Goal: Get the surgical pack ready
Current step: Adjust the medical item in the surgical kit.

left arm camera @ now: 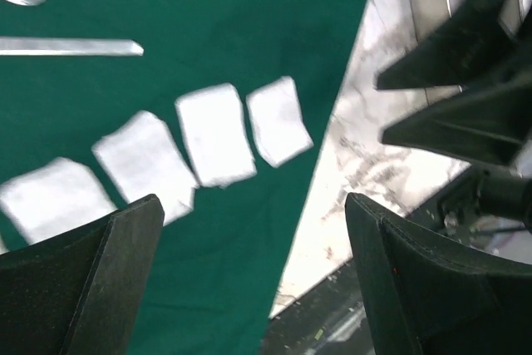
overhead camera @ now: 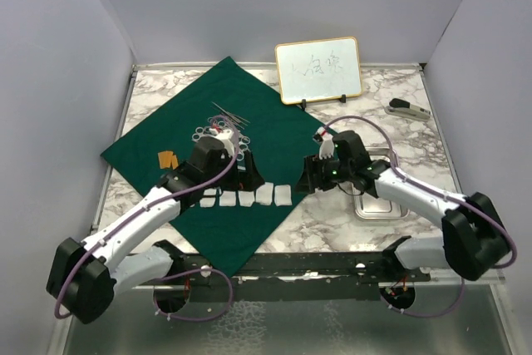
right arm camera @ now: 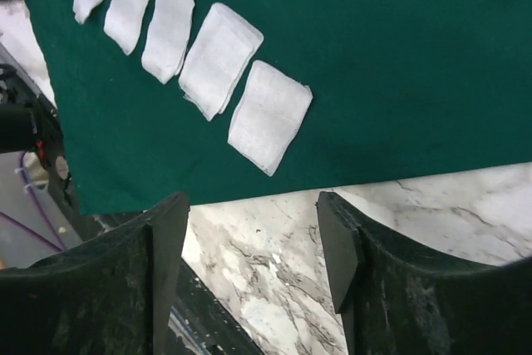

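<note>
The dark green cloth (overhead camera: 274, 135) lies spread on the left half of the marble table. A row of white gauze squares (overhead camera: 247, 198) lies near its front right edge. Silver scissor-like instruments (overhead camera: 226, 114) lie on the cloth's far part. The steel tray (overhead camera: 378, 209) sits on the marble at the right, partly under my right arm. My left gripper (overhead camera: 249, 177) is open and empty above the gauze row (left arm camera: 214, 135). My right gripper (overhead camera: 306, 179) is open and empty over bare marble beside the cloth's edge (right arm camera: 399, 56), close to the last gauze square (right arm camera: 270, 115).
A gold-framed whiteboard (overhead camera: 318, 70) stands at the back centre. A dark stapler-like object (overhead camera: 407, 108) lies at the back right. A small orange piece (overhead camera: 167, 159) sits on the cloth's left part. My right gripper's fingers (left arm camera: 465, 81) show close by in the left wrist view.
</note>
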`<state>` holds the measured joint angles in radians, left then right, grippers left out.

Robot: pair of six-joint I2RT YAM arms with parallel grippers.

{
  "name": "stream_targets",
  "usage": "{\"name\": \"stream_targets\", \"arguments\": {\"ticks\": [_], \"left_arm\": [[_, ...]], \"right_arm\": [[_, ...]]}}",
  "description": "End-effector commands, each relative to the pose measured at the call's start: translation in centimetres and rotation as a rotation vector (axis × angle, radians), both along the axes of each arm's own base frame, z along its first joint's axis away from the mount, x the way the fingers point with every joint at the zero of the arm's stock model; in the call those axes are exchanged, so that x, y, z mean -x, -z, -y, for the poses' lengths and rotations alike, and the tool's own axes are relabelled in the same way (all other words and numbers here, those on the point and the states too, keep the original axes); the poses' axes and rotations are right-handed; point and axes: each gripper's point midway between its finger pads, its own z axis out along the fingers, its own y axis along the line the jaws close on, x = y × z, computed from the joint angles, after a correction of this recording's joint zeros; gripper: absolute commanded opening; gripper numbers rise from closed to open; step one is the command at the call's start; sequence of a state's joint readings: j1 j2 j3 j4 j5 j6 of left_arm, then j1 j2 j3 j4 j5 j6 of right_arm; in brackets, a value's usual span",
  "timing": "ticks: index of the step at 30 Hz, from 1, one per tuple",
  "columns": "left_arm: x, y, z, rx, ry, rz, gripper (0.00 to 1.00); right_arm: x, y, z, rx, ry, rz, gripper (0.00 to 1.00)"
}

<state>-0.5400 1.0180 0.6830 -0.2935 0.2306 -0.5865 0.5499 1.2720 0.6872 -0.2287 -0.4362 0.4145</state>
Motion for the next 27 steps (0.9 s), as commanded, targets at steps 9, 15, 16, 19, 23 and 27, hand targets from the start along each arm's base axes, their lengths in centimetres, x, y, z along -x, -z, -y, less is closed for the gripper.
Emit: {"name": "stream_targets", "arguments": {"ticks": [9,15,16,19,23,27], "left_arm": [[0.0,4.4,6.3,-0.085,0.018,-0.085,0.68],[-0.8,5.5,8.3,-0.087,0.09,-0.102,0.6],[-0.9,5.8,8.3,-0.101,0.092,-0.109,0.58],[-1.1,6.4,8.2,-0.113,0.088,-0.121,0.53],[-0.6,6.7,8.6,-0.085,0.109,-0.137,0.47],[0.4,8.0,9.8,-0.054,0.166,-0.206,0.31]], "right_arm": [[-1.4,0.1,-2.2,-0.105,-0.031,-0.001,0.58],[-1.3,0.9,-2.0,-0.134,-0.033,-0.039,0.49],[-1.3,1.0,-1.8,-0.148,-0.027,-0.046,0.47],[-1.1,1.3,-2.1,-0.207,-0.057,-0.078,0.46],[-1.1,2.3,-2.8,-0.221,-0.079,-0.133,0.43],[-1.1,3.2,-2.9,-0.213,-0.081,-0.16,0.43]]}}
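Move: The rightmost gauze pad lies about 11 cm to the right of the left hand, 2 cm ahead and some 13 cm below it. From the right hand it is roughly 7 cm to the left, 3 cm ahead and 7 cm below. The second pad lies 5 cm to the left of that rightmost pad, level with it, and the third 10 cm to its left. The metal tray's middle is about 20 cm to the right of the right hand and 6 cm ahead. The left hand sweeps about 8 cm to the right and 7 cm down towards the rightmost gauze pad, dipping some 3 cm back on the way and coming forward again, while its wide-open fingers close to under half and end just over the pad's near edge. From the other side the right hand sinks nearly 4 cm in all, rising briefly midway, and eases 2 cm left towards the same pad, its wrist turning a little over 10 degrees and its half-open fingers narrowing further, with neither hand seen to touch the pad yet. ##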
